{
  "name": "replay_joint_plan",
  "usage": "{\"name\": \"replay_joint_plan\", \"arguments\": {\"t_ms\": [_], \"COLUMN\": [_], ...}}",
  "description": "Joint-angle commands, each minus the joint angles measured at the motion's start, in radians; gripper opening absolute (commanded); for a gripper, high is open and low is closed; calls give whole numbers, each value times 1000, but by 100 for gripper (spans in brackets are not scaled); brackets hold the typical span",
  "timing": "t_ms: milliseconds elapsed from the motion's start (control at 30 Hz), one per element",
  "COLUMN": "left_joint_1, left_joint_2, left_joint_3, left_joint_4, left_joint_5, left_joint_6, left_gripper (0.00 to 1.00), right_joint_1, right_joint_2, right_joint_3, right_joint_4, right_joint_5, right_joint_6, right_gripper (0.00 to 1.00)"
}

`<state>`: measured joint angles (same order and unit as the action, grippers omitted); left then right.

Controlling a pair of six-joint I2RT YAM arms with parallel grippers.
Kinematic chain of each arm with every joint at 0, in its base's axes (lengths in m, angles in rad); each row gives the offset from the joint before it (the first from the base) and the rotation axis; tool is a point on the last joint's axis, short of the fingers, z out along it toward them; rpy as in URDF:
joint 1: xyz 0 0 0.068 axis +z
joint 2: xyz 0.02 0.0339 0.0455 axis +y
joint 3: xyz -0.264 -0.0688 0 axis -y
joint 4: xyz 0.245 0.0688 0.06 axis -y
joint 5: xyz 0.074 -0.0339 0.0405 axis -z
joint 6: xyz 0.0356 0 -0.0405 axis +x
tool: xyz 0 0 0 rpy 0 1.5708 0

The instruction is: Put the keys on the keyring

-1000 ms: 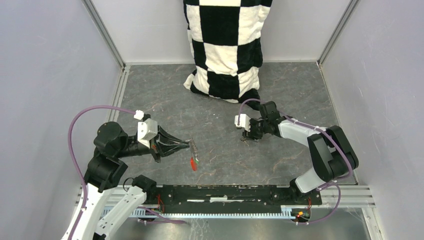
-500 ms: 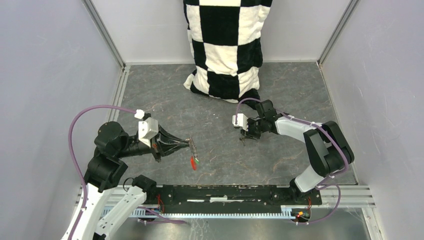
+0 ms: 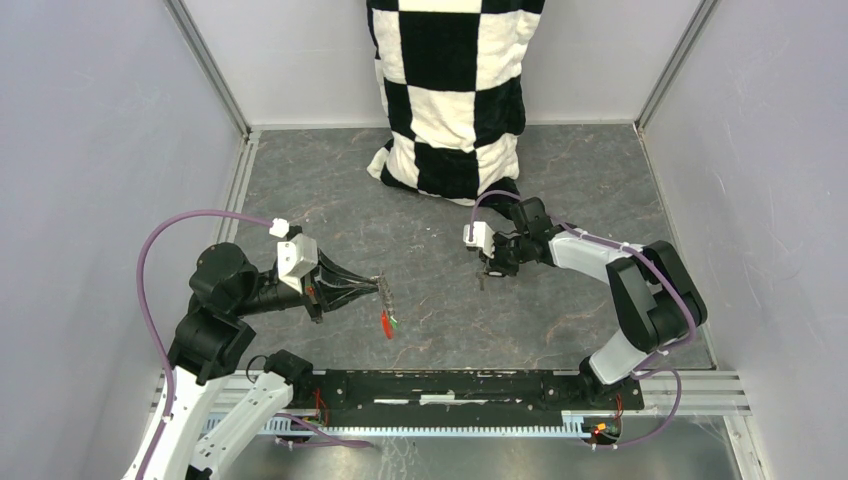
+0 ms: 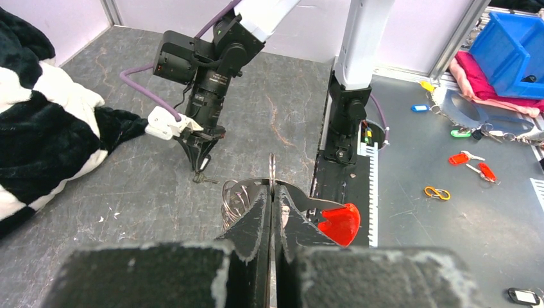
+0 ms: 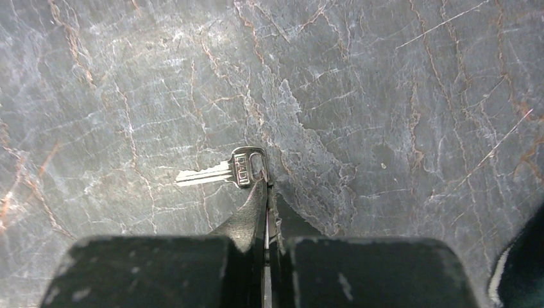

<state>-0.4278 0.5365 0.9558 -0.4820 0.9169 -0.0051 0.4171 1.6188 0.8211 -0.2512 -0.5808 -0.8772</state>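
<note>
My left gripper (image 3: 378,288) is shut on the keyring (image 3: 384,291) and holds it above the floor. The ring stands edge-on between the tips in the left wrist view (image 4: 272,168), with more loops to the left. The red tag (image 3: 386,325) hangs below, and a speck of green (image 3: 394,322) shows beside it. The red tag also shows in the left wrist view (image 4: 337,223). My right gripper (image 3: 484,272) is shut, pinching the rim of a small silver key's head (image 5: 249,167). The key's blade (image 5: 202,174) points left, low over the floor. No black tag shows.
A black-and-white checkered cushion (image 3: 450,90) leans on the back wall, close behind the right arm. Grey walls close both sides. The black front rail (image 3: 450,385) runs along the near edge. Beyond it are a blue bin (image 4: 513,45) and loose key tags (image 4: 471,160).
My right gripper has moved a little left toward the keyring, and the silver key moved with it. The left gripper and keyring have stayed still.
</note>
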Motion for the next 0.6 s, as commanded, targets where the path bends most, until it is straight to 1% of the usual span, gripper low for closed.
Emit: {"name": "replay_joint_plan", "arguments": {"t_ms": [0,33,100,267,333,433,567], "left_joint_1": [1,1,1,1,1,1,1], "left_joint_2": [-5,-7,-10,-7,-6,-6,-6], "left_joint_3": [30,24,16,5,2,-5,-11], "left_joint_4": [28,36,47,68,69,80,73], "left_joint_5": [-31,-45,-78,-95,-93,-84,-90], "left_joint_6": [29,23,21,17,13,10,26], "left_gripper": [2,2,2,2,2,2,2], "right_joint_1": [6,11,36,89,99,105,195], "right_joint_2": [-51,-88,-175,-390,-460,-516,-582], "right_joint_3": [19,10,-38,-121,-163,-190,-185], "right_joint_4": [42,51,128,188,194,243,371], "right_joint_5": [-68,-91,-103,-128,-67,-98,-115], "right_joint_6": [174,213,327,500,541,650,811], "right_gripper": [1,1,1,1,1,1,1]}}
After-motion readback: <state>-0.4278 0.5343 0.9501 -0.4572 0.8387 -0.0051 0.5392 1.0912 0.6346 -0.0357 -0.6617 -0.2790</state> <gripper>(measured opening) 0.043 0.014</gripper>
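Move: The right hand already pinches the loose key by its head on the table. The keyring, held in the left fingers, is roughly 18 cm back, 14 cm to this hand's left and 32 cm above it; the keyring's red end hangs some 5 cm farther back and 4 cm lower. The pillow's near corner is about 10 cm ahead and 4 cm right. From the left hand the key lies about 19 cm ahead, 15 cm right and 33 cm below. Keeping its pinch on the key's head, the right hand lifts it off the table, about 13 cm up, while drawing some 6 cm back and 5 cm left towards the keyring. The wrist tips the down-slanting fingers some 25 degrees up towards level. The left hand keeps hold of the keyring and eases about 1.5 cm forward. ##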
